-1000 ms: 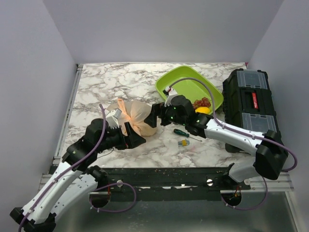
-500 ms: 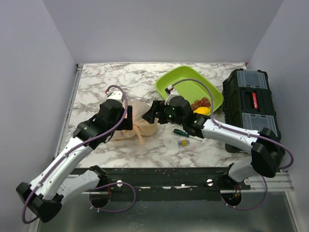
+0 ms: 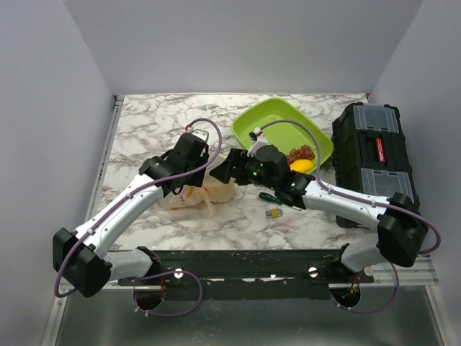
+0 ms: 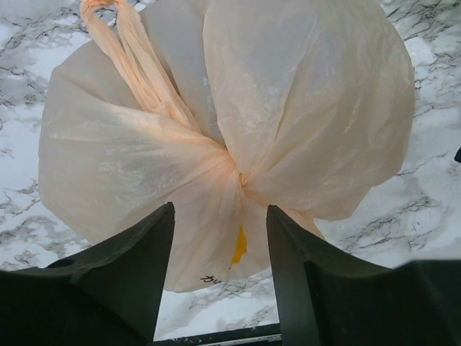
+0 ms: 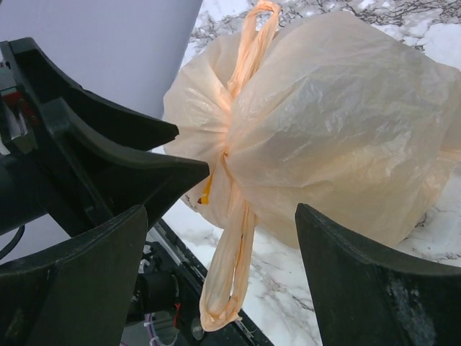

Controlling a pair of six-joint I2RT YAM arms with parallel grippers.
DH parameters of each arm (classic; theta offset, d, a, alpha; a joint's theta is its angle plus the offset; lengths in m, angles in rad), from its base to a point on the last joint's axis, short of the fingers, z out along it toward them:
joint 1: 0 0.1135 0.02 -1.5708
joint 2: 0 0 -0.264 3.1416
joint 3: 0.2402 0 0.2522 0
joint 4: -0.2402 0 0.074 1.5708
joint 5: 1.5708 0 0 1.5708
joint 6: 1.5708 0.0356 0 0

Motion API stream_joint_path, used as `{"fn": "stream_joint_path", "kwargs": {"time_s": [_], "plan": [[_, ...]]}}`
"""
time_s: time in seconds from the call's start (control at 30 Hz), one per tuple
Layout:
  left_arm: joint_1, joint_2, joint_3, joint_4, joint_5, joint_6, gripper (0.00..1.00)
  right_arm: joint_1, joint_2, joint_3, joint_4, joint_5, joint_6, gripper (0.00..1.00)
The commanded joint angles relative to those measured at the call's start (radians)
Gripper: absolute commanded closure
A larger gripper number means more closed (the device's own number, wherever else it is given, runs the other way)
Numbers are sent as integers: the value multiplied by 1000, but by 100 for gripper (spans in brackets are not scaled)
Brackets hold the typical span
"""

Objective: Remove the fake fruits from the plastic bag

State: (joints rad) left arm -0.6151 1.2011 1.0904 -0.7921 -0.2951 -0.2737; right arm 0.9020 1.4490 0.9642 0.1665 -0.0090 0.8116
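The plastic bag, peach-orange and tied shut, lies on the marble table between my grippers. Its knot and handle loop show in both wrist views. My left gripper is open at the bag's far left side, its jaws standing either side of the knot without touching it. My right gripper is open at the bag's right side, its jaws wide in front of the bag. Any fake fruits inside the bag are hidden. A yellow-orange fruit and dark red grapes lie in the tray.
The lime-green tray stands at the back right. A black toolbox is at the far right. A green-handled screwdriver and a small yellow and blue piece lie near the bag's right side.
My left arm has swung from the bag's near side round its left to its far left side. The bag has slumped lower. My right gripper has edged slightly left.
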Motion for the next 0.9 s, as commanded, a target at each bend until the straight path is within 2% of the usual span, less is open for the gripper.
{"fn": "stream_joint_path", "kwargs": {"time_s": [0.0, 0.13, 0.27, 0.4, 0.53, 0.6, 0.67, 0.77, 0.87], "plan": [[5, 55, 32, -30, 23, 34, 48, 7, -24, -9, 12, 1, 13, 14], [7, 50, -20, 25, 29, 50, 50, 8, -27, -30, 30, 0, 11, 14], [8, 57, -44, 42, 61, 54, 56, 7, 1, 16, -16, 4, -10, 14], [10, 56, -68, 43, 43, 54, 63, 8, 20, 10, 14, -24, 20, 15], [12, 61, -60, 37, 35, 57, 79, 11, 42, 6, 39, -47, 20, 15], [17, 62, -59, 38, 36, 57, 92, 15, 56, 39, -4, -30, 6, 15], [20, 63, -54, 34, 39, 54, 100, 15, 58, 51, -31, -2, 1, 15], [22, 49, -56, 37, 66, 57, 100, 16, 53, 42, -37, 42, 17, 15], [21, 13, -73, 54, 99, 68, 100, 18, 67, 39, -19, 22, 40, 20]]}}
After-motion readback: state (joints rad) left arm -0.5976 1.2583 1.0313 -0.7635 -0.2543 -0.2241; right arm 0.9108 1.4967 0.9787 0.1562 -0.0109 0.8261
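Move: The bag's knot sits about 4 cm below my left hand, perhaps 1 cm ahead, between my half-open fingers. From that hand, the far handle runs out some 6 cm ahead and 5 cm to the left, and the near handle hangs about 4 cm back and 2 cm to the right, lower down. From my right hand the knot is roughly 5 cm to the left, 2 cm ahead and 6 cm down. With my left hand I sink almost straight down, about 3.5 cm, onto the gathered neck of the bag. My fingers narrow as I go, then shut fully and pinch the thin plastic right beside the knot. My right hand keeps its fingers wide open beside the bag and, late on, eases down some 1.5 cm. ##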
